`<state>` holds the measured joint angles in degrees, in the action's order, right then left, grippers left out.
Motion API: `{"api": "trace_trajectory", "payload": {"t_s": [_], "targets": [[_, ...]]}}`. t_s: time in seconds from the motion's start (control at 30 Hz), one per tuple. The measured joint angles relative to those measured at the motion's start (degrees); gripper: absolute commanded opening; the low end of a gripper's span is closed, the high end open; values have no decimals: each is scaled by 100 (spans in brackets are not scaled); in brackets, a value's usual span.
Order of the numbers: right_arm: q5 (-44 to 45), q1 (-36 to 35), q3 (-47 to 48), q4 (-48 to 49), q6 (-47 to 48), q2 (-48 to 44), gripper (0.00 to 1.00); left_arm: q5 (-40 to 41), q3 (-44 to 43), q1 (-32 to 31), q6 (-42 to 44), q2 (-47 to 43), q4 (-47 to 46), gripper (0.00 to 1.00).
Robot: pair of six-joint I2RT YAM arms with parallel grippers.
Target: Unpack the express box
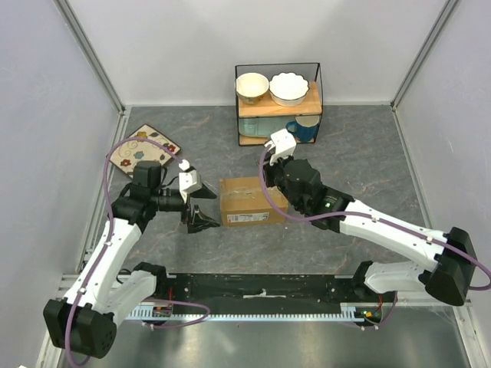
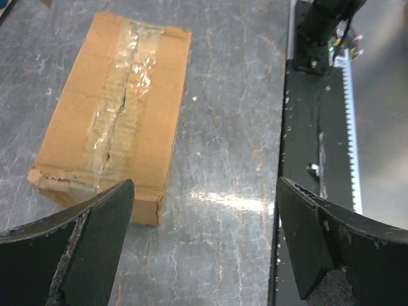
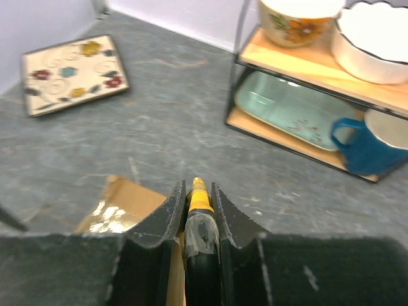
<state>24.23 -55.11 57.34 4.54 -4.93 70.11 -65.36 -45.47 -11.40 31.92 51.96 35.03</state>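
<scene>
The express box [image 1: 247, 198], a brown carton with wrinkled clear tape along its top seam, lies flat in the middle of the table with its flaps down. A white label shows on its near side. My left gripper [image 1: 207, 207] hangs open just off the box's left end, and nothing is between its fingers. In the left wrist view the box [image 2: 121, 108] lies ahead of the wide-apart left gripper [image 2: 205, 186]. My right gripper [image 3: 197, 191] is shut on a yellow and black utility knife [image 3: 200, 205] over the box's right end [image 3: 121, 207].
A wire rack [image 1: 278, 107] at the back holds two bowls, a green tray and a blue mug [image 1: 301, 129]. A flowered square plate [image 1: 144, 149] lies at the back left. The black base rail [image 1: 261, 287] runs along the near edge.
</scene>
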Motion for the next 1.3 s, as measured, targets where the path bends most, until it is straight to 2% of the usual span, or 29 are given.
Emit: {"api": "trace_trajectory", "payload": {"t_s": [0.17, 0.43, 0.63, 0.93, 1.3], "targets": [[1003, 22, -9, 122, 249, 540, 0, 826, 446, -297, 101, -70, -299, 99], [1580, 367, 83, -22, 323, 1353, 0, 2131, 743, -645, 256, 66, -809, 99], [1687, 634, 101, -164, 321, 1639, 0, 2881, 743, -938, 256, 323, -1021, 99], [1558, 828, 101, -208, 310, 1862, 0, 3565, 743, -1226, 153, 798, -1346, 99], [1351, 699, -190, -479, -140, 1419, 0, 4087, 505, -1226, -140, 1318, -1508, 99]]}}
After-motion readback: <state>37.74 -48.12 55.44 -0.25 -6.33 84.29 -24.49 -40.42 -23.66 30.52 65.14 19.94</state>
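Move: Ahead and to the right of the empty left hand lies the closed box, its middle about 12 cm forward, 12 cm right and 17 cm lower. For the right hand, already holding the yellow knife, the box's middle is some 25 cm below, about 1 cm ahead and 4 cm left; from that hand the shelf's middle stands about 31 cm ahead and 4 cm right, the blue mug 28 cm ahead and 13 cm right, 20-odd cm lower. Sinking about 11 cm while reaching some 8 cm forward, the wide-open left hand comes down to the box's left end, its right-pointing fingers dipping and swinging counter-clockwise. The right hand, keeping its grip on the knife, drops about 12 cm, going forward and right towards the box's far right part, turning clockwise and tipping down, then draws back 2 cm at the end. ##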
